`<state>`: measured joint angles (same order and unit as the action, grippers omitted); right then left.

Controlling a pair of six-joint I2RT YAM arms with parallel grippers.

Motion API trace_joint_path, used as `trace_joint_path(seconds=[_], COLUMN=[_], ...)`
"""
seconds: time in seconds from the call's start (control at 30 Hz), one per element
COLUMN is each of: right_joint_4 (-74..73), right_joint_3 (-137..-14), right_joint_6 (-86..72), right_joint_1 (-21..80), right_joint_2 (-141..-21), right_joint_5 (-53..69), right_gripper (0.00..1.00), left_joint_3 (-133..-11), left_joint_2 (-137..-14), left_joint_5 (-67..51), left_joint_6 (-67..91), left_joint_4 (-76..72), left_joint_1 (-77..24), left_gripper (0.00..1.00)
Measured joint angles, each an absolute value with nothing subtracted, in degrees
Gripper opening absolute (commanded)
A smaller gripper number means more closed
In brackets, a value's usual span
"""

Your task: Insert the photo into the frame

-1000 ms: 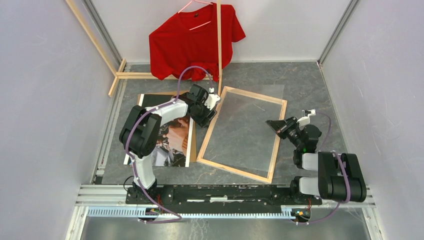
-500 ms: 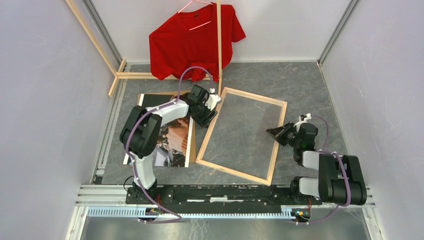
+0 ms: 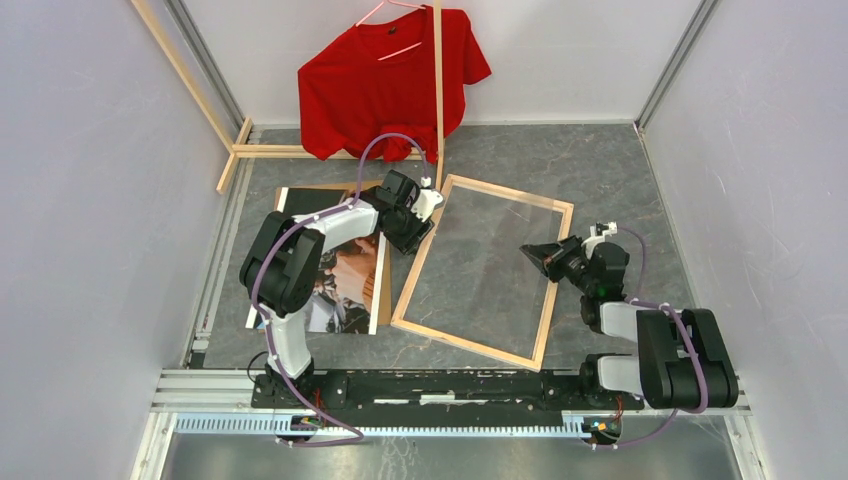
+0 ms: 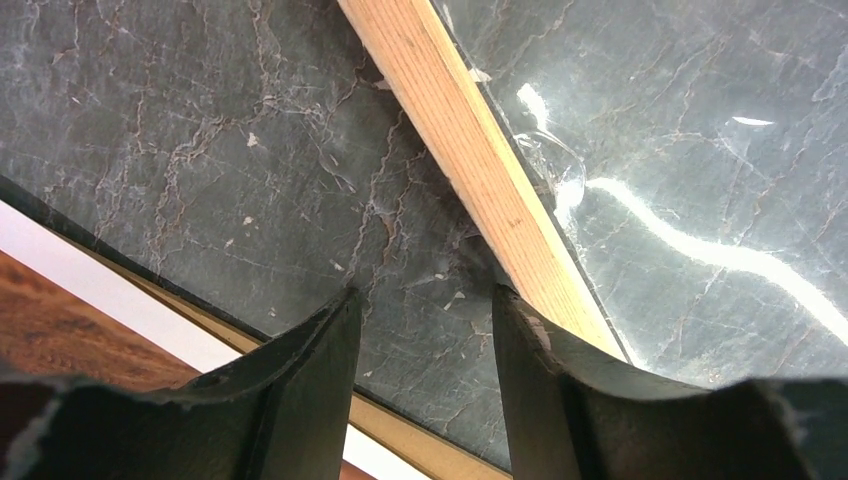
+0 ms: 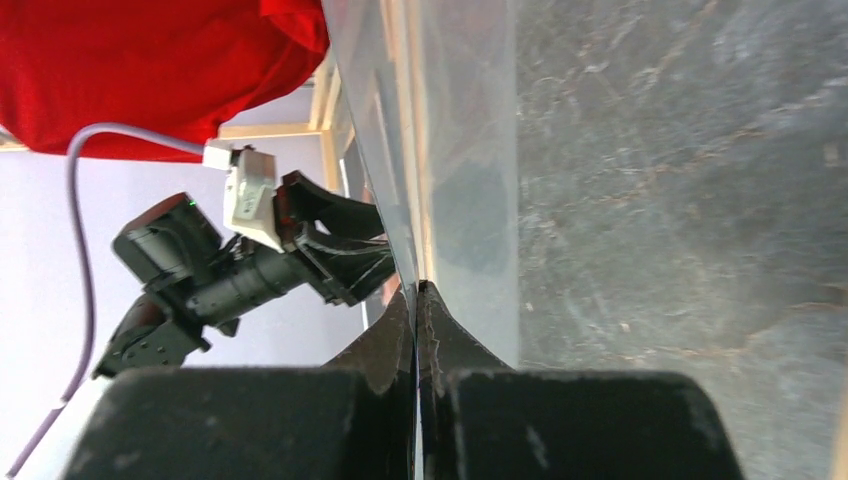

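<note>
The frame [image 3: 475, 340] lies flat on the table, bare wood face up. A clear sheet [image 3: 485, 255] lies tilted over its opening. My right gripper [image 3: 530, 252] is shut on that sheet's right edge; in the right wrist view the fingertips [image 5: 416, 292] pinch the clear sheet [image 5: 465, 150]. The photo [image 3: 345, 285] rests face up left of the frame, partly under my left arm. My left gripper [image 3: 412, 238] hangs open over bare table between the photo and the frame's left bar [image 4: 470, 170], with nothing between its fingers [image 4: 425, 295]. The photo's white border [image 4: 90, 265] shows at lower left.
A brown cardboard sheet [image 3: 385, 285] lies under the photo, its edge showing on the right. A red shirt [image 3: 385, 85] hangs on a wooden rack [image 3: 438, 80] at the back. The rack's base bars [image 3: 290, 151] lie at the back left. Walls close in both sides.
My right gripper has moved left over the frame with the clear sheet, which no longer sticks out past the frame's far edge. My left gripper's jaws have narrowed a little.
</note>
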<state>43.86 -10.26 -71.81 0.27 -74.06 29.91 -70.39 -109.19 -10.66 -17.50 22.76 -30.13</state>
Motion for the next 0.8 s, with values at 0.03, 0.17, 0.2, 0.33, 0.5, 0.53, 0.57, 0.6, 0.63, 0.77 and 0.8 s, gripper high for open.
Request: trace_joint_path(seconds=[0.03,0.17,0.2,0.33,0.5,0.53,0.57,0.6,0.63,0.77,0.8], right_joint_4=[44.66,46.76,47.16,48.14,49.30,49.47,49.84,50.24,50.89,51.68,51.62], right_joint_3=[-10.26,-10.26,-10.26,-10.26,-11.07,-11.51,-11.86,-12.05,-12.21,-12.67,-12.93], right_joint_6=[-72.77,-76.09,-76.97,-79.88,-83.18,-83.81,-84.47,-85.01,-85.86,-87.77,-87.88], right_joint_1=[0.75,2.02,2.15,2.59,3.70,4.12,4.51,4.80,5.19,6.20,6.26], right_joint_2=[-73.91,-73.06,-72.88,-72.10,-70.83,-70.70,-70.63,-70.57,-70.48,-69.97,-69.80], right_joint_5=[29.87,29.91,29.89,29.91,29.56,29.43,29.32,29.21,29.08,28.34,28.29], right_gripper=[0.00,0.00,0.00,0.00,0.00,0.00,0.00,0.00,0.00,0.00,0.00], left_joint_3=[-70.35,-70.26,-70.19,-70.02,-69.84,-69.80,-69.78,-69.78,-69.78,-69.78,-69.78], left_joint_2=[-109.19,-109.16,-109.16,-109.14,-109.06,-109.03,-109.03,-109.01,-109.01,-108.92,-108.90], left_joint_5=[-10.66,-10.66,-10.68,-10.68,-10.72,-10.87,-11.03,-11.11,-11.31,-12.93,-13.45], left_joint_6=[-17.50,-17.50,-17.50,-17.52,-17.50,-17.50,-17.50,-17.50,-17.50,-17.50,-17.50], left_joint_4=[22.68,22.48,22.31,21.93,21.61,21.50,21.45,21.43,21.39,21.41,21.56], left_joint_1=[-30.15,-30.15,-30.15,-30.22,-30.26,-30.24,-30.24,-30.22,-30.17,-29.58,-29.41], left_gripper=[0.57,0.56,0.56,0.55,0.54,0.54,0.54,0.54,0.54,0.56,0.58])
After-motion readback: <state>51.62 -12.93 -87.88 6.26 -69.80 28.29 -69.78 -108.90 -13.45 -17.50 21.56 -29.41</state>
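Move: The right hand still grips the clear sheet, about 9 cm above the frame, whose middle lies level with it and roughly 5 cm to its left. The frame's left rail is some 16 cm left and 3 cm farther out; its right rail about 5 cm right and 4 cm back. From the left hand, beside the left rail, the frame's middle is about 11 cm right, 5 cm back; the photo is 17 cm left and 4 cm back. Upward, mostly, goes the right hand, rising about 8 cm and drifting some 3 cm left over the frame, still pinching the clear sheet by its right-hand edge with shut fingers. Its left side rolls up some 15 degrees and the fingertips tip up a little. The left hand stays low and half open, one finger against the outside of the frame's left rail. ##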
